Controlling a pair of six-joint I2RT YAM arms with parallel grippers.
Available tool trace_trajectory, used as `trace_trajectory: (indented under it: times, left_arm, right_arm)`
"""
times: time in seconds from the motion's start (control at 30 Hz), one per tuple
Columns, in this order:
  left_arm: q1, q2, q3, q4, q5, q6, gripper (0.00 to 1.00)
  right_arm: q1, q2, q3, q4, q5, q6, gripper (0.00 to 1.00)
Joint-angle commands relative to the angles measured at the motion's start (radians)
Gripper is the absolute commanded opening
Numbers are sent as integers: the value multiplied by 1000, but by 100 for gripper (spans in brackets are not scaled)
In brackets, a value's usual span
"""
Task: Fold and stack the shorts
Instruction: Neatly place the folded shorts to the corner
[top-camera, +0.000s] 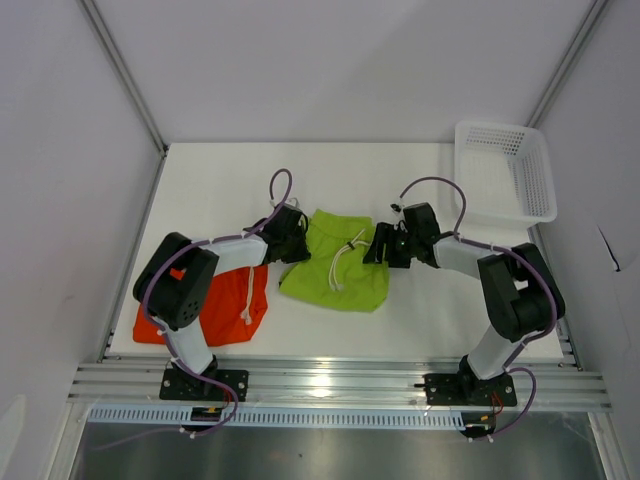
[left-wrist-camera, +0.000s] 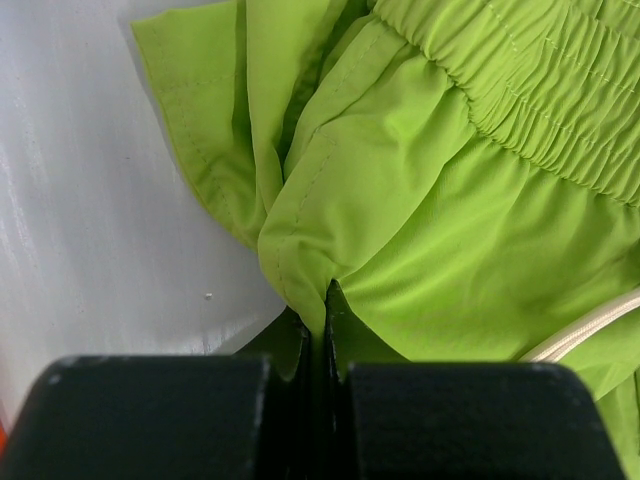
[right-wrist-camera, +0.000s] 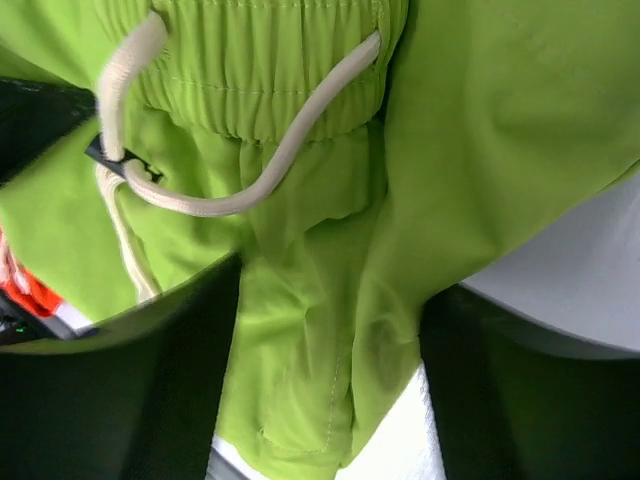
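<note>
The lime green shorts (top-camera: 345, 280) lie crumpled at mid-table, their white drawstring (top-camera: 342, 262) looped on top. My left gripper (top-camera: 296, 242) is at their left edge, shut on a pinched fold of green fabric (left-wrist-camera: 322, 300). At their right edge, my right gripper (top-camera: 378, 246) is open, and its dark fingers (right-wrist-camera: 150, 380) straddle a hem corner of the green shorts (right-wrist-camera: 300, 400) below the elastic waistband (right-wrist-camera: 250, 60). The orange-red shorts (top-camera: 240, 305) lie flat at the near left, partly under the left arm.
A white mesh basket (top-camera: 522, 190) stands at the far right corner of the table. A metal rail (top-camera: 330, 380) runs along the table's near edge, with both arm bases on it. Grey walls close in the left and right sides.
</note>
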Motion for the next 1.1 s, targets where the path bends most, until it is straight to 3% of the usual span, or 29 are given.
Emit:
trace_trajectory:
  times: [0.0,0.03,0.07,0.2,0.57,1.07]
  left_arm:
    - [-12,-28,17,-36,-17,6,0]
    - [-12,-28,21,-37,-17,6,0]
    - [-14,-28,22,-39,-16,7,0]
    - [-15,-19,42,-39,-5,9,0]
    - [-92,-104,185,-218,-132,36,0]
    - [-103,-188,234,-347,-236,70,0]
  right_arm:
    - [29,35,28,-53,63,-14,58]
    - [30,40,39,-56,68,-15,50]
    - [30,47,47,-68,75,-14,34]
    - [48,41,78,-102,101,-20,3]
    - [179,-52,217,-255,183,-9,0]
    - [248,-69,289,-279,195,25,0]
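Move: Just right of the green shorts, the right hand hovers with open fingers: their middle lies roughly 8 cm to its left, level in reach and about 2 cm lower, the drawstring some 6 cm left at the same reach. The left hand already grips their left edge, their middle about 7 cm to its right, level in reach; from it the red shorts lie about 20 cm left and 10 cm back, at nearly its own height. Sinking just over 1 cm, the right hand shuts its fingers and pinches the right edge of the green shorts, then rises about 6 cm while carrying that edge some 5 cm left towards the left hand. The left hand keeps its grip and rises with it about 6.5 cm, dipping briefly right and back. ##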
